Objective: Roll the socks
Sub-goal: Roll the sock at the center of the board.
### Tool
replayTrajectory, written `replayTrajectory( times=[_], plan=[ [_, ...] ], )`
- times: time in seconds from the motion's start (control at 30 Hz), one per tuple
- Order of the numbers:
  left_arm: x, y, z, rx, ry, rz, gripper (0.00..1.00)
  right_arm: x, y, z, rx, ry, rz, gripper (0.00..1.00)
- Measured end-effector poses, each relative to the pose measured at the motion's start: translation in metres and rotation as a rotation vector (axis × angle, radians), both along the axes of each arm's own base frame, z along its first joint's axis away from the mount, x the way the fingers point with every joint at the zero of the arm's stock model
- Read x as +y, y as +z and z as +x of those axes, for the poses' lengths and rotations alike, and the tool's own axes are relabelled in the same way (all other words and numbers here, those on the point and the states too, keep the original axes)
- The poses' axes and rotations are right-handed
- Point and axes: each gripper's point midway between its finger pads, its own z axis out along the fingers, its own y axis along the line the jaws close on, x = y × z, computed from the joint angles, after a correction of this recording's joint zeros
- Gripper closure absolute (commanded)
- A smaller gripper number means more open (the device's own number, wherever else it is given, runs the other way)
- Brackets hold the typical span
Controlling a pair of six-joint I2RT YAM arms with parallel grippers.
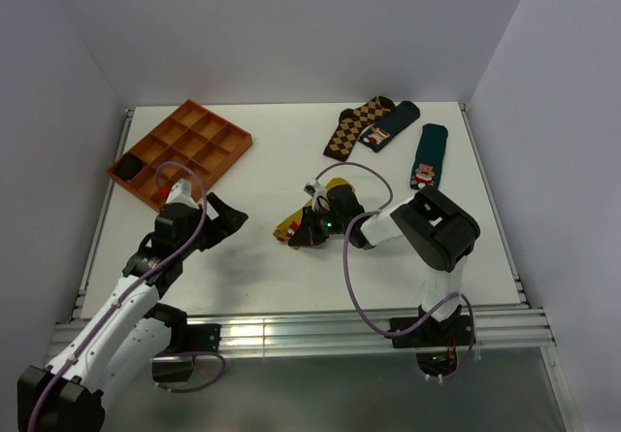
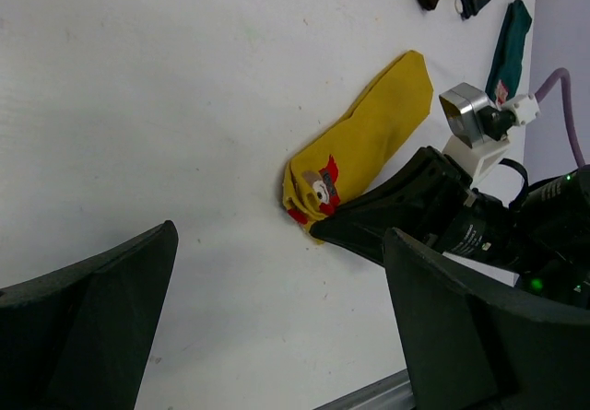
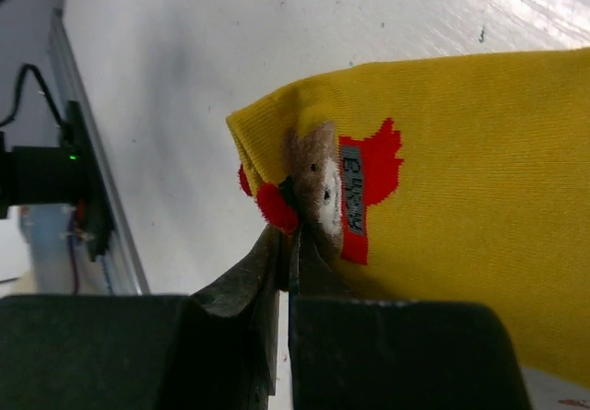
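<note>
The mustard-yellow sock (image 1: pixel 331 190) lies flat near the middle of the table, its toe toward the near left. The toe carries a small red-and-white figure (image 3: pixel 336 189). My right gripper (image 1: pixel 303 232) is shut, its tips pinching the toe edge of the sock (image 3: pixel 479 143) right at the figure. The left wrist view shows the whole sock (image 2: pixel 369 138), with the right gripper (image 2: pixel 364 221) coming in from the lower right. My left gripper (image 1: pixel 229 220) stands wide open to the left of the sock, apart from it, with only bare table between its fingers (image 2: pixel 111 299).
An orange compartment tray (image 1: pixel 184 149) sits at the back left with a dark item (image 1: pixel 127 167) in one cell. A brown-and-tan argyle sock (image 1: pixel 355 125) and two dark green socks (image 1: pixel 392 124) (image 1: pixel 428 157) lie at the back right. The table's metal rail (image 1: pixel 320 327) runs along the near edge.
</note>
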Motion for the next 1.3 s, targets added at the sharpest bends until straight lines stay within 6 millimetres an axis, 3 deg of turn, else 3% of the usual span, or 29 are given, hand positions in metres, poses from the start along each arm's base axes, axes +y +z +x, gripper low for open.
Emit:
replayTrajectory(
  times=[0.4, 0.8, 0.93, 1.13, 1.3],
  plan=[
    [-0.041, -0.031, 0.001, 0.079, -0.030, -0.016, 0.15, 0.001, -0.002, 0.000, 0.237, -0.079, 0.133, 1.00],
    [-0.080, -0.079, -0.001, 0.197, -0.009, 0.010, 0.26, -0.001, -0.003, 0.000, 0.288, -0.097, 0.156, 1.00],
    [-0.088, -0.085, 0.004, 0.202, 0.016, 0.005, 0.37, -0.001, -0.003, 0.000, 0.304, -0.103, 0.162, 1.00],
    [-0.091, -0.095, 0.013, 0.216, 0.060, 0.005, 0.43, -0.001, -0.004, 0.000, 0.308, -0.103, 0.168, 1.00],
    [-0.100, -0.091, 0.023, 0.205, 0.066, -0.008, 0.52, -0.002, -0.004, 0.000, 0.307, -0.102, 0.166, 1.00]
  ],
)
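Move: The yellow sock's folded toe end lies about 13 cm to the left hand's right, 2 cm farther out and some 12 cm below. From that hand, the sock's flat far end lies roughly 25 cm right and 14 cm ahead; the wooden tray's middle lies about 14 cm left and 18 cm ahead. The right fingers already pinch the folded end, its middle some 2 cm left and 1 cm ahead of their tips, at their height. Left hand sweeps about 10 cm right and down towards the folded end, half closing; right keeps pinching, tilting 20 degrees. ##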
